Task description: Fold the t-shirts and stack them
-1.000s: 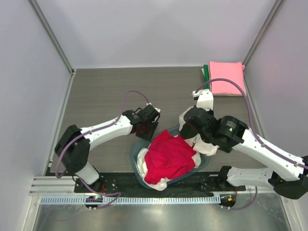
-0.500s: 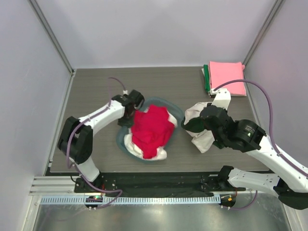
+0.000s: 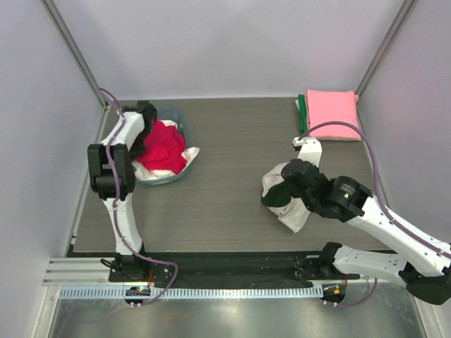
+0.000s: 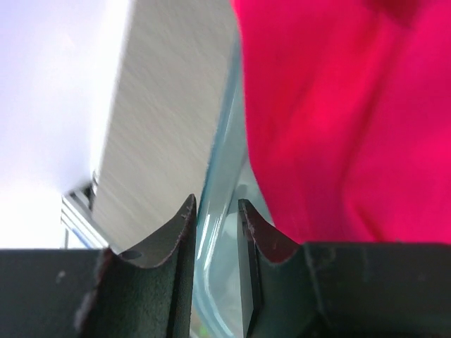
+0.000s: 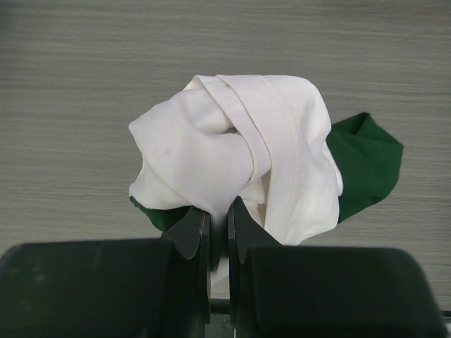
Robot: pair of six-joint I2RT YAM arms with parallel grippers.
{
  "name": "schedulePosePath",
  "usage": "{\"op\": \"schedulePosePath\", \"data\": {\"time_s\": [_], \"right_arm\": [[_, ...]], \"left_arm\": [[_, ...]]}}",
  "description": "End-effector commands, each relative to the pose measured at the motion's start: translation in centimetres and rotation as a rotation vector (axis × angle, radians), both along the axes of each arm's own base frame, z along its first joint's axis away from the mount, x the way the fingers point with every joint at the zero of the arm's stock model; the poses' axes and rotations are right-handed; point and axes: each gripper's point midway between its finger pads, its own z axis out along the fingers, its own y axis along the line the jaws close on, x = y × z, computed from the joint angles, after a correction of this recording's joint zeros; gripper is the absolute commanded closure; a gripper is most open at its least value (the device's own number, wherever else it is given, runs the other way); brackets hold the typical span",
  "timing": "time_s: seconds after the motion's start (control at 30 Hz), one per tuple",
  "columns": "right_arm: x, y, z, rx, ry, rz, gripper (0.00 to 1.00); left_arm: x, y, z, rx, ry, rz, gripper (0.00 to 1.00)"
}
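Observation:
My right gripper (image 5: pixel 218 218) is shut on a bunched cream t-shirt (image 5: pixel 232 148) with dark green sleeves (image 5: pixel 366 162). The bundle hangs just over the table at right of centre (image 3: pixel 280 198), under my right gripper (image 3: pixel 287 187). At the far left, my left gripper (image 3: pixel 148 120) grips the rim (image 4: pixel 220 176) of the round teal basket (image 3: pixel 175 116), one finger on each side of the wall. A red t-shirt (image 3: pixel 163 144) fills the basket, also seen close up as the red t-shirt (image 4: pixel 338 120). White cloth (image 3: pixel 190 153) spills over the basket's right side.
A folded pink t-shirt (image 3: pixel 331 113) lies at the far right corner on top of a green one (image 3: pixel 301 113). The left wall post (image 3: pixel 77 63) stands close behind the basket. Bare grey table (image 3: pixel 225 141) lies between the basket and the cream bundle.
My left arm has dragged the basket, with the red shirt in it, from near the table's front centre to the far left corner. My right arm has drawn the cream shirt slightly nearer.

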Motion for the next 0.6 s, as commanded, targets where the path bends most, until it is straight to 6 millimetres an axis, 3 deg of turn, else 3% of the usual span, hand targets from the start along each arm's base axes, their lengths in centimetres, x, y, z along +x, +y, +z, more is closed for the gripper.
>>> {"op": "schedulePosePath", "data": {"time_s": [0.0, 0.03, 0.07, 0.13, 0.17, 0.2, 0.27, 0.3, 0.33, 0.37, 0.4, 0.47, 0.5, 0.57], "right_arm": [[0.1, 2.2, -0.7, 0.095, 0.022, 0.036, 0.99], [0.1, 2.6, -1.0, 0.101, 0.029, 0.046, 0.99], [0.0, 3.0, -1.4, 0.105, 0.045, 0.061, 0.99], [0.1, 3.7, -1.9, 0.104, 0.057, 0.083, 0.99], [0.0, 4.0, -2.1, 0.109, 0.070, 0.100, 0.99], [0.1, 4.3, -2.4, 0.100, 0.078, 0.108, 0.99], [0.3, 4.6, -2.4, 0.092, 0.079, 0.115, 0.99], [0.5, 4.8, -2.4, 0.090, 0.078, 0.115, 0.99], [0.7, 5.0, -2.6, 0.083, 0.079, 0.114, 0.99], [0.9, 5.2, -2.4, 0.083, 0.076, 0.114, 0.99], [1.1, 5.5, -2.4, 0.087, 0.074, 0.116, 0.99], [1.6, 6.6, -1.8, 0.100, 0.073, 0.130, 0.99], [1.8, 7.0, -1.6, 0.105, 0.075, 0.137, 0.99], [2.4, 8.6, -0.1, 0.142, 0.067, 0.166, 0.99]], "left_arm": [[3.2, 5.5, 4.1, 0.132, -0.076, 0.088, 0.93], [4.1, 6.4, 2.4, 0.135, -0.040, 0.098, 0.92], [6.1, 8.4, 5.0, 0.143, -0.124, 0.141, 0.91], [7.9, 11.1, 4.3, 0.193, -0.111, 0.170, 0.83], [7.4, 12.8, 4.4, 0.180, -0.096, 0.214, 0.79], [8.9, 13.6, 7.2, 0.161, -0.221, 0.251, 0.65], [8.4, 14.6, 9.1, 0.171, -0.291, 0.314, 0.49], [8.9, 14.5, 10.3, 0.178, -0.337, 0.310, 0.39], [8.1, 14.2, 10.1, 0.197, -0.298, 0.284, 0.33], [8.2, 13.5, 13.0, 0.200, -0.391, 0.278, 0.28], [7.9, 13.1, 13.6, 0.180, -0.411, 0.273, 0.25], [7.4, 12.1, 14.3, 0.140, -0.427, 0.260, 0.23], [6.7, 11.4, 15.9, 0.125, -0.446, 0.249, 0.23], [6.0, 9.8, 17.2, 0.105, -0.451, 0.217, 0.23]]}}
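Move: The left fingers grip the basket's left rim, with the basket's middle about 14 cm to this hand's right and 4 cm back. The table's far left corner, where the basket is going, lies roughly 18 cm ahead and 17 cm left. The right hand holds the bunched white-green t-shirt, its middle some 12 cm below, 5 cm left and 2 cm back, above bare table. The folded stack stands about 30 cm ahead of the right hand, 10 cm right and 22 cm below. Forward and left, about 11 cm each way, the left hand slides the gripped basket towards the far left corner, turning slightly counter-clockwise; its fingers then open off the rim and it rises some 9 cm, easing back. The right hand meanwhile keeps its pinch on the white-green t-shirt, carrying it left and down, about 5 cm each, over the bare table and tipping further down. ##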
